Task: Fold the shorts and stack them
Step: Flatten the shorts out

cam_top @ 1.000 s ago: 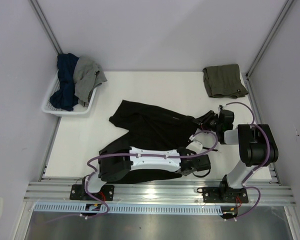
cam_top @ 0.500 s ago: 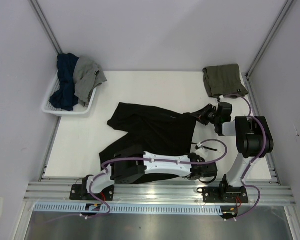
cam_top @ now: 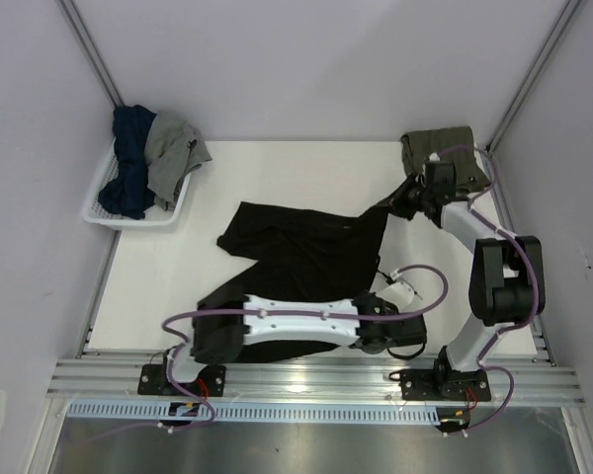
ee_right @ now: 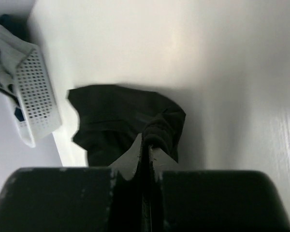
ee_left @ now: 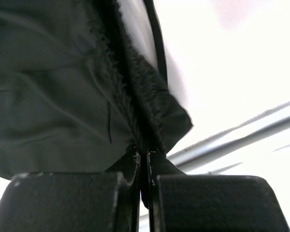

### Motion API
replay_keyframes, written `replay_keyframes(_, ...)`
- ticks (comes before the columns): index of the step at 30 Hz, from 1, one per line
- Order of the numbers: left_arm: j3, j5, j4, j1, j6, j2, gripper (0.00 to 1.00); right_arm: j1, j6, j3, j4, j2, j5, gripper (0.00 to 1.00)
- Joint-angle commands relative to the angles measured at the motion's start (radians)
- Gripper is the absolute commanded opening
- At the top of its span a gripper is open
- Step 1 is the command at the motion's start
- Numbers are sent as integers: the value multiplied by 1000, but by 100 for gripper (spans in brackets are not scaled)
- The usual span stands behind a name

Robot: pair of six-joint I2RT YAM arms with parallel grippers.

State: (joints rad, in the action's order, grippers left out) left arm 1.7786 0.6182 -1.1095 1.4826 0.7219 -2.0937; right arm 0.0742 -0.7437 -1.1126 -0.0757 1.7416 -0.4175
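The black shorts (cam_top: pixel 296 252) lie spread across the middle of the table. My right gripper (cam_top: pixel 399 204) is shut on their far right corner and holds it lifted, close to the folded olive-green shorts (cam_top: pixel 445 148) at the back right. In the right wrist view the gripper (ee_right: pixel 149 141) pinches a bunched black edge (ee_right: pixel 121 116). Near the front rail my left gripper (cam_top: pixel 395 331) is shut on the near right corner. In the left wrist view the gripper (ee_left: pixel 145 153) clamps a gathered hem of the black cloth (ee_left: pixel 63 96).
A white basket (cam_top: pixel 99 212) with dark blue and grey clothes stands at the back left, also in the right wrist view (ee_right: pixel 36 104). The aluminium front rail (cam_top: pixel 316 380) runs along the near edge. Grey walls enclose the table.
Both grippers have closed on the black shorts. The right gripper has moved toward the back right, pulling its corner up toward the olive-green shorts.
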Motion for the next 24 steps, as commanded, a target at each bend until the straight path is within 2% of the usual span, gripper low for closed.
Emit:
replay_keyframes(1,15,-34,-72,22,-70,257,0,-5,93,-234,-310,-119,184,0)
replay_keyframes(10,91,-139,-119,24,-191,527,0,-39,61,-651,-701,-221,244,0)
replay_keyframes(16,82,-274,-55,34,-277,688,0,-63,-14,-815,-913,-324,347,0)
replay_keyframes(24,61,-233,-21,39,-369,923,0,-60,-78,-871,-975,-543,356,0)
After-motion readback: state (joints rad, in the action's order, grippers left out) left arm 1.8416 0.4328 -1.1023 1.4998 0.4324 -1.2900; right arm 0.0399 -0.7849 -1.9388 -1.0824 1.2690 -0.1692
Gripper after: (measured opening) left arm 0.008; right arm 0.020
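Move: My left hand already holds the near end of the black shorts' waistband, my right hand its far end. The middle of the shorts lies on the table about 15 cm left, 13 cm ahead and 7 cm below my left hand; from my right, 18 cm left, 16 cm back, 8 cm below. The near leg lies some 20 cm left of my left hand, 2 cm back. The olive folded pile sits roughly 13 cm right of my right hand, 9 cm farther out. I raise both hands fast, some 30 cm each, keeping the waistband ends pinched and peeling the black shorts up from the table. My right hand also draws back and a little right, its fingers tipping up about 15 degrees; my left hand drifts left and rolls some 40 degrees, right side rising. ##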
